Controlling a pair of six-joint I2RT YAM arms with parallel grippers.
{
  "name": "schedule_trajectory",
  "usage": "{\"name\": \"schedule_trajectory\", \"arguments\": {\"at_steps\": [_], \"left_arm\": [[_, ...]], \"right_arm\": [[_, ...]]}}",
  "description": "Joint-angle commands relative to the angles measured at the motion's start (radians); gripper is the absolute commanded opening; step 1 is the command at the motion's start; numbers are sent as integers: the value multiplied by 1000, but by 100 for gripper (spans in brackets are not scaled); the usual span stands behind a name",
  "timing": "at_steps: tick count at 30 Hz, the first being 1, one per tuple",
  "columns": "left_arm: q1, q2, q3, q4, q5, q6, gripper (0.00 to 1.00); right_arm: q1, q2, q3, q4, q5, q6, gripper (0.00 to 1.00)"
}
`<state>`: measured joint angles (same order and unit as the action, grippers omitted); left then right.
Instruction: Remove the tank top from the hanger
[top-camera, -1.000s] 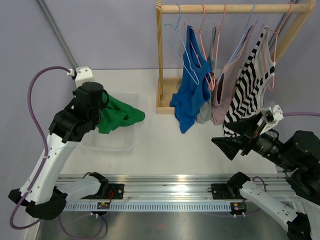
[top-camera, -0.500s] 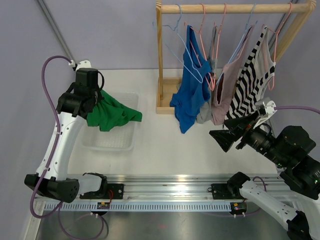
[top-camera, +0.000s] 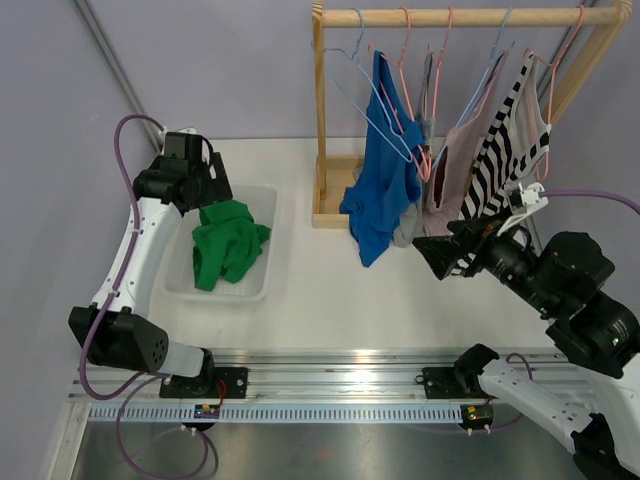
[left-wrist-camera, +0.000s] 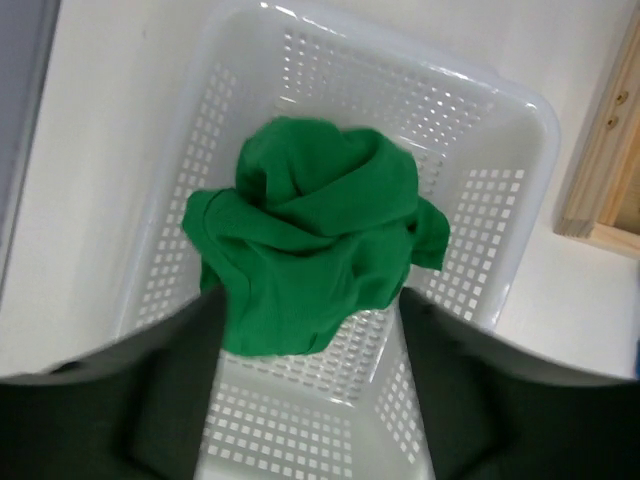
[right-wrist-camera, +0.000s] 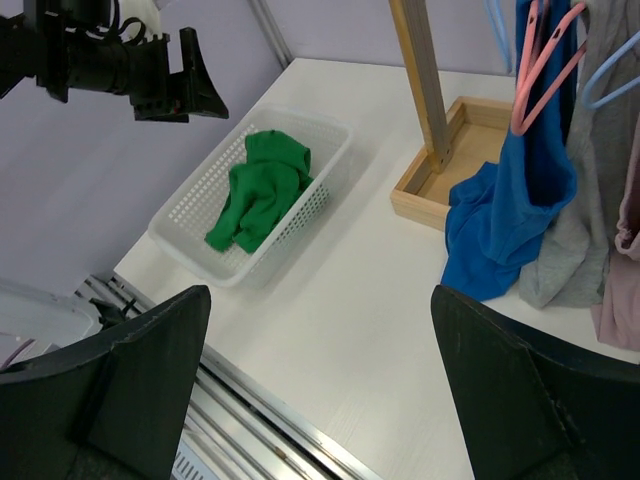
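A green tank top (top-camera: 228, 252) lies crumpled in the white basket (top-camera: 215, 294), free of any hanger. My left gripper (top-camera: 205, 185) hovers over the basket's far end, open and holding nothing. From the left wrist, the green cloth (left-wrist-camera: 315, 230) sits just beyond the spread fingers (left-wrist-camera: 190, 350). Blue (top-camera: 380, 190), grey (top-camera: 408, 232), pink (top-camera: 450, 180) and striped (top-camera: 500, 160) tops hang on hangers from the rack (top-camera: 460, 17). My right gripper (top-camera: 440, 255) stands open and empty just in front of the striped top's hem.
An empty light-blue hanger (top-camera: 365, 95) hangs at the rack's left end. The rack's wooden base (top-camera: 335, 205) rests on the white table between basket and clothes. The right wrist view shows the basket (right-wrist-camera: 185, 245), the blue top (right-wrist-camera: 500, 220) and the metal rail (right-wrist-camera: 260, 420).
My left gripper opened and the green tank top dropped from it into the basket; that arm came down over the basket. My right arm moved toward the rack.
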<state>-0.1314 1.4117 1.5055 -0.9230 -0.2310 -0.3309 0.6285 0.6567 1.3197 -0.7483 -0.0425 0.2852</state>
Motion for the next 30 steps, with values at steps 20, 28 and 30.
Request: {"name": "schedule_trajectory", "arguments": {"at_steps": [20, 28, 30], "left_arm": [[-51, -660, -414, 130, 225, 21, 99], [-53, -717, -490, 138, 291, 33, 99], [-53, -717, -495, 139, 294, 35, 99]], "right_arm": [[5, 671, 663, -97, 495, -171, 69], [-68, 964, 1033, -241, 487, -267, 64], [-96, 1037, 1131, -272, 468, -265, 64]]}}
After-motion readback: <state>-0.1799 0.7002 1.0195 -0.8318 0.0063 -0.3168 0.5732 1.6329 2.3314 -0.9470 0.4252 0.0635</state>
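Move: The pink hanger carrying the blue tank top is about 28 cm ahead of the right hand, 4 cm left and 5 cm above it. At the hanger's height, the emptied light-blue hanger is some 8 cm to its left, the grey tank top about 5 cm to its right. From the left hand, the pink hanger is roughly 9 cm ahead, 36 cm right and 21 cm above; the green tank top already lies in the basket, 4 cm back, 2 cm right and 19 cm below. Right hand reaches about 22 cm forward towards the pink hanger, fingers part-closing; left opens fully, backing 13 cm. ##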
